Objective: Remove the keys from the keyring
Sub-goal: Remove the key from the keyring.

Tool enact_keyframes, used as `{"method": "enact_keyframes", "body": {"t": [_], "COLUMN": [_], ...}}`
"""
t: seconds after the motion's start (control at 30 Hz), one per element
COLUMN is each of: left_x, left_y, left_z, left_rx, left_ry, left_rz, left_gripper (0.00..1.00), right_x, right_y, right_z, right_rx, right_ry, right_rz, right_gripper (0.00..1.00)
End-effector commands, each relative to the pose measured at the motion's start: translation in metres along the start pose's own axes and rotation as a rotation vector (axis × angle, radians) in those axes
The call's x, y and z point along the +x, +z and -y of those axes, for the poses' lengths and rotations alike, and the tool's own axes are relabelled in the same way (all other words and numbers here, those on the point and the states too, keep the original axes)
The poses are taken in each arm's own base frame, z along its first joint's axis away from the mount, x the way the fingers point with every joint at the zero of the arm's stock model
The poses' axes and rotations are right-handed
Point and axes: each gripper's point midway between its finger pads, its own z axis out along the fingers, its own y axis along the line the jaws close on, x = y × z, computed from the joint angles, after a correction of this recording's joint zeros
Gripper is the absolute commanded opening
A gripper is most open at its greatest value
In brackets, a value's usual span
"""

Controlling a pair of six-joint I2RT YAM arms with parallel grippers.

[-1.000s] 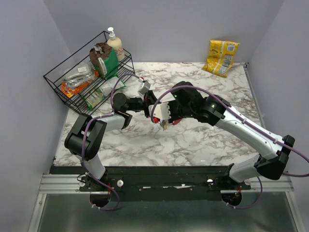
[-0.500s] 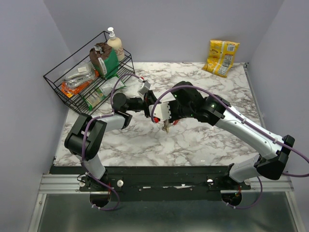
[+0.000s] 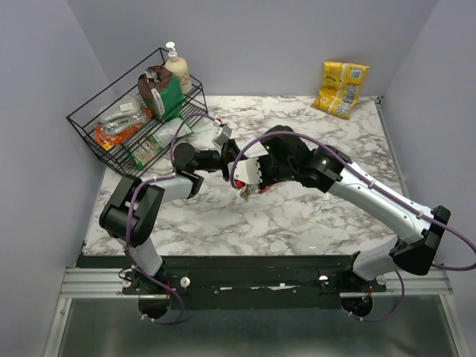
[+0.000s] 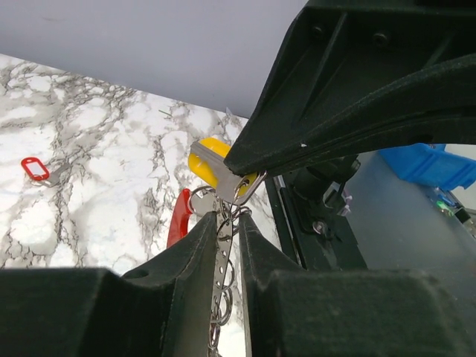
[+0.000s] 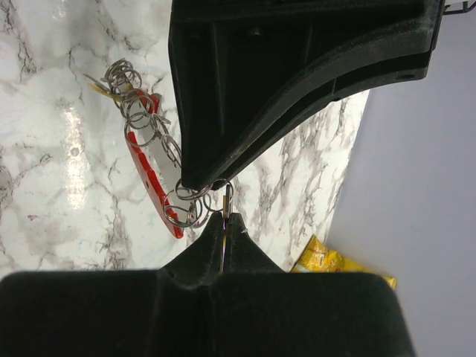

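Observation:
My left gripper (image 4: 227,217) is closing on the keyring (image 4: 221,249), a thin perforated metal strip strung with small rings and joined to a red loop (image 4: 177,217). My right gripper (image 5: 225,218) meets it tip to tip and is shut on a yellow-headed key (image 4: 210,161), seen edge-on as the key (image 5: 224,204). The red strap (image 5: 146,178) and chain of rings (image 5: 137,111) hang over the marble. From above, both grippers (image 3: 236,165) meet mid-table with the bunch (image 3: 245,195) dangling below. A separate red-tagged key (image 4: 33,167) lies on the marble.
A black wire rack (image 3: 88,119) with packets and a soap bottle (image 3: 177,65) stands at the back left. A yellow snack bag (image 3: 341,88) leans on the back wall at the right. Grey walls close in both sides.
The dangling bunch has shifted slightly left. The left gripper has closed a little; the right is unchanged.

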Motion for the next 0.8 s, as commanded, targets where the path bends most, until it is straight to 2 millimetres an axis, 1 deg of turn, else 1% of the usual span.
{"method": "enact_keyframes", "body": {"t": [0.0,0.03,0.1,0.13,0.2,0.23,0.4,0.5,0.53,0.57,0.6,0.63,0.67,0.7,0.77], "left_x": [-0.035,-0.035,-0.034,-0.033,-0.034,-0.033,-0.034,-0.036,-0.036,-0.037,-0.041,-0.044,-0.047,-0.052,-0.057], "left_y": [0.002,0.002,0.002,0.002,0.002,0.002,0.002,0.0,0.0,-0.001,-0.004,-0.007,-0.008,-0.012,-0.013], "left_z": [0.035,0.036,0.036,0.036,0.036,0.036,0.037,0.035,0.035,0.034,0.031,0.028,0.027,0.023,0.022], "left_rx": [0.111,0.113,0.114,0.115,0.113,0.113,0.113,0.101,0.094,0.086,0.068,0.052,0.041,0.019,0.01], "left_ry": [0.343,0.343,0.34,0.339,0.343,0.337,0.335,0.339,0.335,0.336,0.34,0.342,0.342,0.341,0.345], "left_rz": [0.09,0.089,0.086,0.085,0.088,0.086,0.089,0.098,0.104,0.109,0.123,0.133,0.143,0.16,0.171], "left_gripper": [0.22,0.18,0.13,0.09,0.05,0.0,0.0,0.0,0.0,0.0,0.0,0.0,0.0,0.0,0.0], "right_x": [-0.003,-0.004,-0.003,-0.003,-0.003,-0.004,0.004,0.011,0.014,0.017,0.021,0.024,0.026,0.028,0.031], "right_y": [0.002,0.001,0.0,-0.001,-0.004,-0.005,-0.006,-0.011,-0.012,-0.017,-0.019,-0.018,-0.022,-0.022,-0.017], "right_z": [0.004,0.005,0.008,0.009,0.012,0.012,0.019,0.026,0.025,0.026,0.026,0.022,0.021,0.018,0.007], "right_rx": [0.005,0.009,0.018,0.024,0.034,0.038,0.073,0.108,0.108,0.12,0.123,0.114,0.12,0.117,0.089], "right_ry": [-0.006,-0.004,-0.002,-0.002,0.001,0.0,0.01,0.027,0.029,0.035,0.042,0.043,0.045,0.043,0.038], "right_rz": [0.014,0.015,0.012,0.012,0.012,0.015,-0.01,-0.021,-0.024,-0.022,-0.022,-0.026,-0.021,-0.022,-0.02], "right_gripper": [0.01,0.01,0.01,0.01,0.01,0.01,0.01,0.01,0.01,0.01,0.01,0.01,0.01,0.01,0.01]}}
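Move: The rings of the keyring hang right at the left hand, between its parted fingertips, about 1 cm to its right. From the right hand, which already grips the yellow-headed key, those rings lie about 2 cm left, 1 cm back and 1 cm lower. The yellow-headed key is roughly 3 cm right of the left hand and 2 cm higher, level with it fore and aft. The red key dangles some 3 cm right of the left hand, 4 cm lower, about level forward. Staying almost in place, the left hand first shuts its fingers from about a third open and pinches a ring of the keyring. Then the right hand, still gripping the yellow-headed key, draws off to the right some 2 cm and about 1 cm forward, yawing slightly clockwise, while the left eases about 1 cm forward, up and left, parting the hands. ##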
